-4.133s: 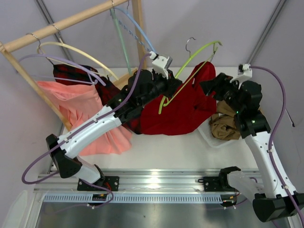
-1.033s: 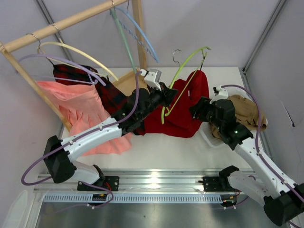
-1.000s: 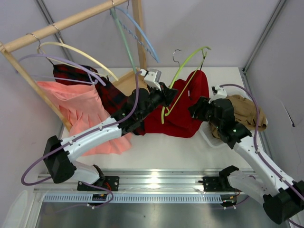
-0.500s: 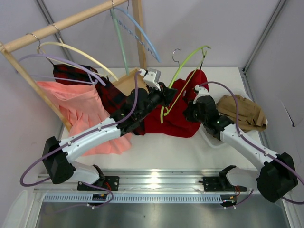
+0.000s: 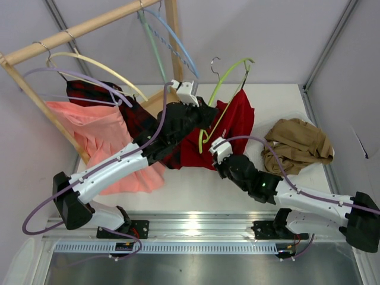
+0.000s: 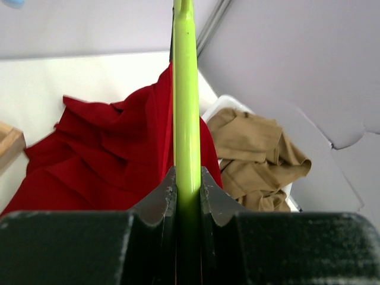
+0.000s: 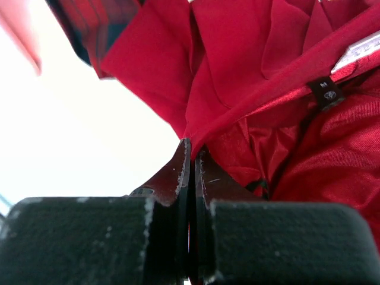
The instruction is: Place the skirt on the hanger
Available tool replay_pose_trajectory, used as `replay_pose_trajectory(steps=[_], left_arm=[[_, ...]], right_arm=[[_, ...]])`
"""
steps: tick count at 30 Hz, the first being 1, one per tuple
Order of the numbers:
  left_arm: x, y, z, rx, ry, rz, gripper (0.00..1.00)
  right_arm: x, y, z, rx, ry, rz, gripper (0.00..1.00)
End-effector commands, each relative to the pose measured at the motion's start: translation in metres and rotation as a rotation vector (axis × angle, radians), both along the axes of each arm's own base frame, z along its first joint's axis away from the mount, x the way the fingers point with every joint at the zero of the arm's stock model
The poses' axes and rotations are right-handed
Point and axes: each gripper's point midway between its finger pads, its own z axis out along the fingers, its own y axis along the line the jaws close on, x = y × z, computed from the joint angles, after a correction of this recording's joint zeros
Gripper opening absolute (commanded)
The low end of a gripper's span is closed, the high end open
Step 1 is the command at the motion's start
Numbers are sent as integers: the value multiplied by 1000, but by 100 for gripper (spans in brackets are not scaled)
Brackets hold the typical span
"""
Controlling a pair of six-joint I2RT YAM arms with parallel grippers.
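The lime-green hanger [image 5: 228, 80] stands tilted above the table, silver hook up, with my left gripper [image 5: 207, 116] shut on its lower arm. In the left wrist view the green bar [image 6: 185, 89] runs straight up from between the pads of the left gripper [image 6: 187, 178]. The deep-red skirt [image 5: 228, 133] hangs from the hanger's upper end and drapes onto the table. My right gripper [image 5: 220, 160] sits low at the skirt's near edge. In the right wrist view, that gripper [image 7: 193, 151] is shut on a fold of the skirt [image 7: 249, 71].
A tan garment [image 5: 297, 142] lies in a white tray at the right. The red-and-black plaid skirt [image 5: 139, 116] and salmon-pink skirt [image 5: 95, 136] hang at the left from the wooden rack [image 5: 77, 32], which also carries a light-blue hanger [image 5: 178, 47] and a cream hanger [image 5: 101, 65].
My right arm swung left from beside the tan garment down to the skirt's near edge, and its jaws closed on the fabric. The left arm shifted the hanger slightly left.
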Motion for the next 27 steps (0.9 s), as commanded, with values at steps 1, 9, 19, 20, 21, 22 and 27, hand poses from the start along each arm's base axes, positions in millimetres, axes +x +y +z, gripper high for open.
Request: replay_pose_trajectory(steps=[1,9,19,20,21,22,27], left_arm=[[11,13,59,-171,-90,83,0],[0,17,34,-210,-94,54,0],[-15,24,32,-191,-191,-2,0],[-16,24,34,-195,-196,-8,0],[-17,23,35,-200,-205,-16,0],[-18,22,32,-194,-205,-23,0],[-21,19,31,-189,-218,-53,0]], right_arm=[[-11,13,0,-49,-99,13,0],[-28,20,-25,-140,-112,-50,26],[-42,-2,66,264,-39,19,80],[-41,-16,79,326,-33,-20,82],[-39,-23,86,357,-30,-42,83],[-35,-34,85,361,-15,-85,83],[-9,-82,91,439,62,-318,82]])
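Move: My right hand pinches the red skirt's near waist edge. The free near end of the green hanger lies about 9 cm above it, 2 cm ahead and 4 cm left; the plaid skirt's corner is some 16 cm left, 9 cm ahead and 14 cm lower. My left hand grips the hanger. From it that pinched waist edge is roughly 12 cm back, 1 cm right and 18 cm below, and the hanger's near end 11 cm back, 4 cm left, 8 cm down. My right hand draws back and down about 4 cm each as its fingers spread wide and let go of the skirt's waist edge, then climbs some 14 cm while swinging right, clear of the hanger's near end, its left side rolling up. Still gripping the hanger, my left hand dips about 6 cm towards the skirt, then lifts back half of that. ##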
